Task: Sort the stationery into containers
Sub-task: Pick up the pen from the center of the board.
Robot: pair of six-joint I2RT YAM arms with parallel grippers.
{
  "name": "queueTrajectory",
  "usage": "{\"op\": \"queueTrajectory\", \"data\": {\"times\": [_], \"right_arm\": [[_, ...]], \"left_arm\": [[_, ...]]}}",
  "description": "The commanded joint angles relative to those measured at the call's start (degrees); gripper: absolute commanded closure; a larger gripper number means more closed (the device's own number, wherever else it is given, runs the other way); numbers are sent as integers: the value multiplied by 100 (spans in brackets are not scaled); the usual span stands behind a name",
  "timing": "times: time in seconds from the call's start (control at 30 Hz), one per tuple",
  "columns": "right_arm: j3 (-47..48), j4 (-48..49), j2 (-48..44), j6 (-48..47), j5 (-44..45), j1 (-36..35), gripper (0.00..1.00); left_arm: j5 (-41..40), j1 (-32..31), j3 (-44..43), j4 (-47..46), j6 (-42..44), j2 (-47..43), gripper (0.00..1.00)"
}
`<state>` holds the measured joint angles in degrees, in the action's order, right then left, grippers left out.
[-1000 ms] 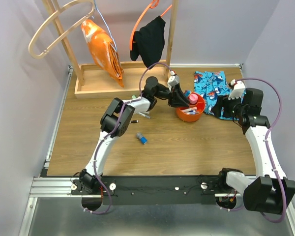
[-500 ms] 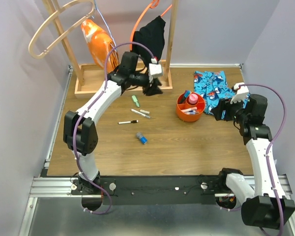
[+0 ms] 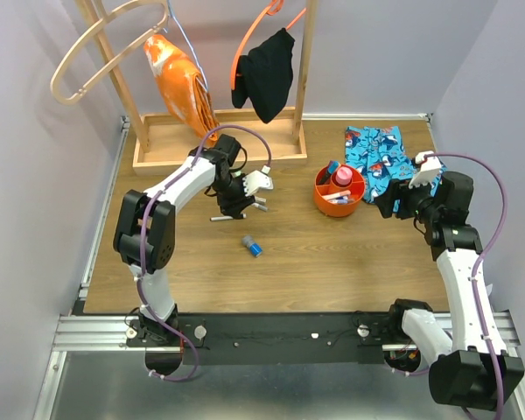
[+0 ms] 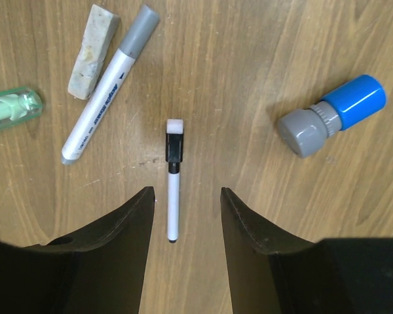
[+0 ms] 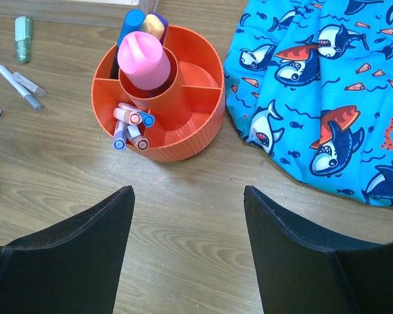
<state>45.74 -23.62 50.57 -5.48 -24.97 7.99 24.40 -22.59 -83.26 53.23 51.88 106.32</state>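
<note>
My left gripper [image 4: 185, 191] hangs open over the table, empty. The tail of a thin white pen with a black cap [image 4: 173, 176] lies between its fingertips, untouched. Beside it lie a white marker with a grey cap [image 4: 108, 85], a beige eraser-like stub [image 4: 92, 52] and a blue-and-grey tube [image 4: 332, 114]. The orange tub [image 5: 183, 140] holds a pink tube [image 5: 143, 60] in its centre and several markers [image 5: 131, 124] in one compartment. My right gripper [image 5: 187, 193] stands open and empty just to the right of the tub [image 3: 339, 208].
A small green item [image 4: 10, 111] lies left of the marker. A blue shark-print cloth [image 5: 321, 98] lies right of the tub. At the back a wooden rack [image 3: 210, 150] carries an orange garment [image 3: 182, 83] and a black one [image 3: 267, 74].
My left gripper left the tub, swung past the rack and came down over the thin pen, with its jaws wider apart. The right arm shifted slightly.
</note>
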Motion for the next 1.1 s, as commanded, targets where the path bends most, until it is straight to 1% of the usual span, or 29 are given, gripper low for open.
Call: {"op": "queueTrajectory", "data": {"times": [0.0, 0.47, 0.57, 0.67, 0.7, 0.77, 0.8, 0.87, 0.9, 0.93, 0.97, 1.0, 1.07], "right_arm": [[-38, -20, -126, 90, -87, 27, 24], [-144, -117, -240, 135, -8, 27, 24], [-153, -152, -258, 126, 10, 27, 24], [-170, -143, -258, 108, 27, 27, 24], [-170, -135, -249, 117, 27, 27, 24], [-170, -134, -249, 117, 27, 27, 24], [-170, -126, -240, 108, 27, 27, 24], [-170, -108, -223, 91, 27, 27, 24], [-162, -99, -214, 99, 45, 27, 24], [-170, -91, -223, 91, 45, 36, 24], [-170, -73, -214, 82, 45, 27, 24], [-162, -82, -205, 73, 54, 27, 24], [-144, -99, -196, 64, 71, 27, 24]], "left_arm": [[-392, -17, 21, -190, 165, 195, 47], [-375, -114, -401, -340, 77, 968, 47], [-419, -158, -454, -331, 112, 1092, 49], [-445, -202, -428, -314, 94, 1180, 53], [-437, -219, -401, -313, 94, 1189, 57], [-498, -228, -349, -322, 77, 1206, 59], [-515, -228, -287, -322, 103, 1207, 65], [-559, -228, -243, -235, 208, 1215, 73], [-559, -228, -269, -173, 209, 1224, 86], [-525, -228, -313, -86, 217, 1233, 92], [-385, -228, -409, 202, 209, 1242, 96], [-236, -228, -732, 388, 148, 1242, 100], [237, -255, -1163, 949, 86, 1146, 100]]}}
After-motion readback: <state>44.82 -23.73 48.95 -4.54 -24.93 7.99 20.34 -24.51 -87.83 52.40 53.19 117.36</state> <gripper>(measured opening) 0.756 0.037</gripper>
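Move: The pen lies about 6 cm below the left hand, its middle some 2 cm ahead and 2 cm to the left, cap end to the right. The marker is roughly 7 cm ahead and 5 cm right of that hand, the white eraser 8 ahead and 7 right, and the blue-capped bottle 7 back and 5 right. From the right hand, the pen is about 46 cm left, 6 ahead and 19 down. The left hand sinks about 5 cm, easing 2 cm forward, and its fingers shut on the pen's black cap. ##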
